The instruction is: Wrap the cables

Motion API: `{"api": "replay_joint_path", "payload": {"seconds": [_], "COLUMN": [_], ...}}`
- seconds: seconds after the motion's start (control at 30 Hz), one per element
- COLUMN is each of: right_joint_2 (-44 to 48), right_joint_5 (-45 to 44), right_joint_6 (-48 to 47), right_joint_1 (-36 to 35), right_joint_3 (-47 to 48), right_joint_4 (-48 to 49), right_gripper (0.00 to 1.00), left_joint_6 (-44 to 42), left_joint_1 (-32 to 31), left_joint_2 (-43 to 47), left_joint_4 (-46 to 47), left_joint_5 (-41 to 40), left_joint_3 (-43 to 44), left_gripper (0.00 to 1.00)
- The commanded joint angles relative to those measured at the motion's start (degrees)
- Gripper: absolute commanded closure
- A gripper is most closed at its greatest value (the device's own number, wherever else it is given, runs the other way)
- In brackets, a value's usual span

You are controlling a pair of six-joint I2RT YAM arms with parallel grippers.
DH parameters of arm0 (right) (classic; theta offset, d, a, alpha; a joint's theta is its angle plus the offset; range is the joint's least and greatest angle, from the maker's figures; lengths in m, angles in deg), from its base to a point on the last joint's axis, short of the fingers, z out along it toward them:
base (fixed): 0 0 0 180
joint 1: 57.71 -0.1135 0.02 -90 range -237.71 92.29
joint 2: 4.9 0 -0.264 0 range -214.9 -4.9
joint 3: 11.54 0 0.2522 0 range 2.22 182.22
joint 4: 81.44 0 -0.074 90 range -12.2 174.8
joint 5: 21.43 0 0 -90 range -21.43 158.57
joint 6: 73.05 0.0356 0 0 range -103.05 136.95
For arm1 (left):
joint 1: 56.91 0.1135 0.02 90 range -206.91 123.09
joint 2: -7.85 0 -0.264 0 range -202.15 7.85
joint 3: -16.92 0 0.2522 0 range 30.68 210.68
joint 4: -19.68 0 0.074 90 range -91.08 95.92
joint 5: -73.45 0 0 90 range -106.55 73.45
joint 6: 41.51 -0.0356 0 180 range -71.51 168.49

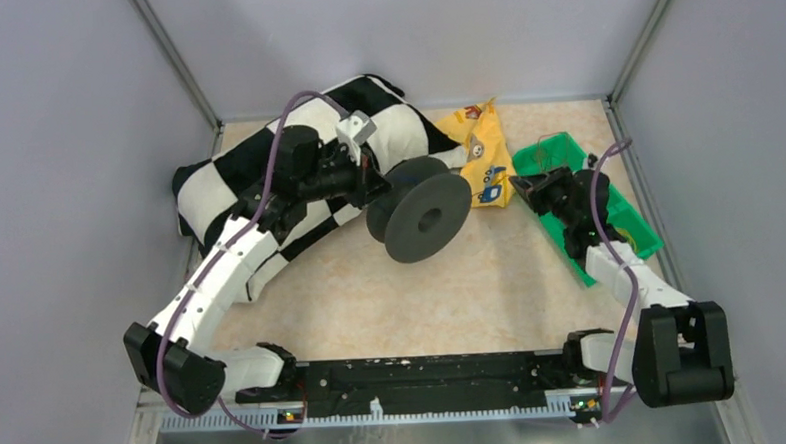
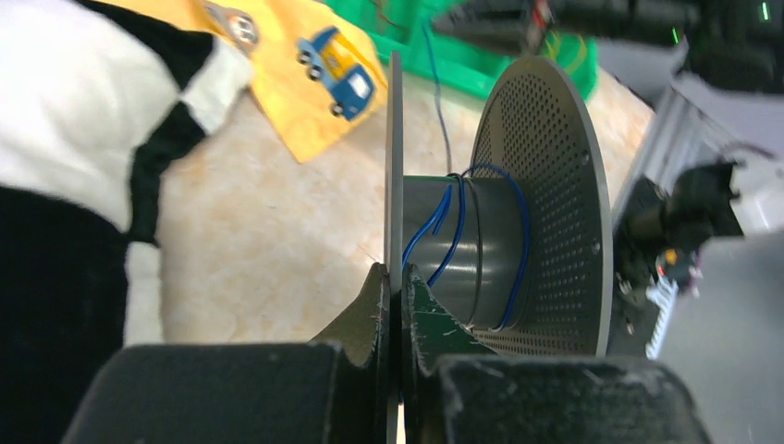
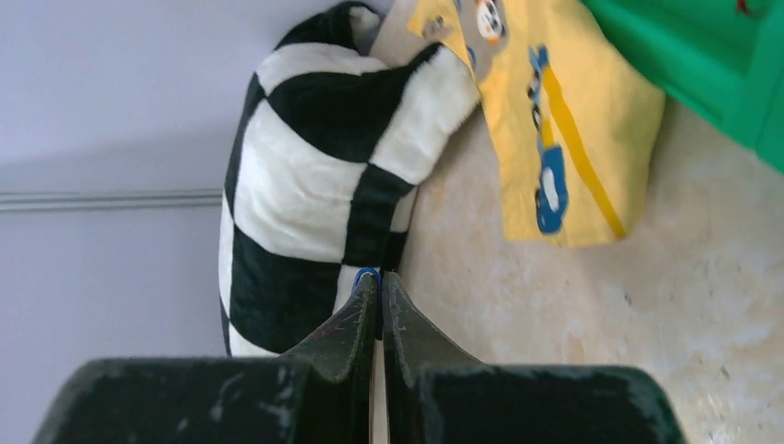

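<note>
A dark grey spool (image 1: 424,216) is held up over the table's middle, its axis level. My left gripper (image 1: 376,188) (image 2: 395,270) is shut on the thin edge of one flange (image 2: 395,157). A fine blue cable (image 2: 453,231) loops a few turns round the hub, and one strand runs off toward the green bin. My right gripper (image 1: 520,186) (image 3: 379,276) is at the bin's near-left edge, shut on a small bend of the blue cable (image 3: 367,272) that peeks out at its tips. More thin red and yellow strands (image 1: 544,153) lie in the bin.
A green bin (image 1: 634,226) sits at the right. A yellow cloth (image 1: 481,153) lies between it and a black-and-white checked cushion (image 1: 266,162) at the back left. Grey walls enclose the table on three sides.
</note>
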Motion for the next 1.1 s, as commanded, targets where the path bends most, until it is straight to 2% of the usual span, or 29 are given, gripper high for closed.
{"api": "replay_joint_path", "payload": {"seconds": [0.0, 0.07, 0.17, 0.33, 0.43, 0.6, 0.8, 1.07], "right_joint_2": [-1.1, -1.5, -1.8, -1.9, -1.8, -2.9, -5.6, -5.6], "right_joint_5": [2.3, 3.6, 8.0, 13.9, 15.7, 15.9, 13.0, 11.5], "right_joint_6": [-9.6, -11.0, -12.5, -22.0, -23.9, -25.0, -25.8, -24.3], "right_joint_1": [2.3, 2.3, 2.0, -1.8, -6.1, -14.9, -25.2, -31.0], "right_joint_3": [8.9, 11.9, 16.0, 25.3, 28.8, 31.3, 32.7, 29.1], "right_joint_4": [-2.9, -2.1, -1.8, -12.3, -15.8, -17.1, -17.3, -16.7], "right_gripper": [1.0, 1.0, 1.0, 1.0, 1.0, 1.0, 1.0, 1.0], "left_joint_6": [-10.9, -13.4, -13.4, -9.7, -7.2, -7.2, 0.8, 12.3], "left_joint_1": [-0.5, -1.4, -2.9, -4.6, -5.4, -8.2, -9.6, -9.6], "left_joint_2": [-1.2, -3.9, -8.0, -11.6, -12.3, -13.3, -13.2, -9.8], "left_joint_4": [0.8, -2.4, -4.2, -2.3, 0.5, 1.4, 5.5, 12.8], "left_joint_5": [15.0, 14.7, 8.9, 0.9, -2.8, -9.2, -16.9, -31.8], "left_joint_3": [0.3, 2.3, 4.3, 4.7, 3.5, 4.0, 3.5, -1.0], "left_gripper": [1.0, 1.0, 1.0, 1.0, 1.0, 1.0, 1.0, 1.0]}}
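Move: The left hand still pinches the spool by its rim, the spool's middle lying about 10 cm to its right, 2 cm back and 3 cm lower. From the right hand, which holds the cable end, that middle is some 20 cm left, 9 cm back and 12 cm higher. The yellow bag lies about 14 cm ahead of the right hand and 5 cm left, the green box's middle 20 cm right and 4 cm ahead, both roughly 15 cm below. Upward first, with a short forward swing, then left and back, the right hand carries the pinched cable end in an arc towards and over the spool, ending about 20 cm left and swinging some 50 degrees counter-clockwise. The left hand keeps its pinch and lowers the spool about 9 cm to meet it, first easing back and turning clockwise, then going forward and turning back counter-clockwise. ##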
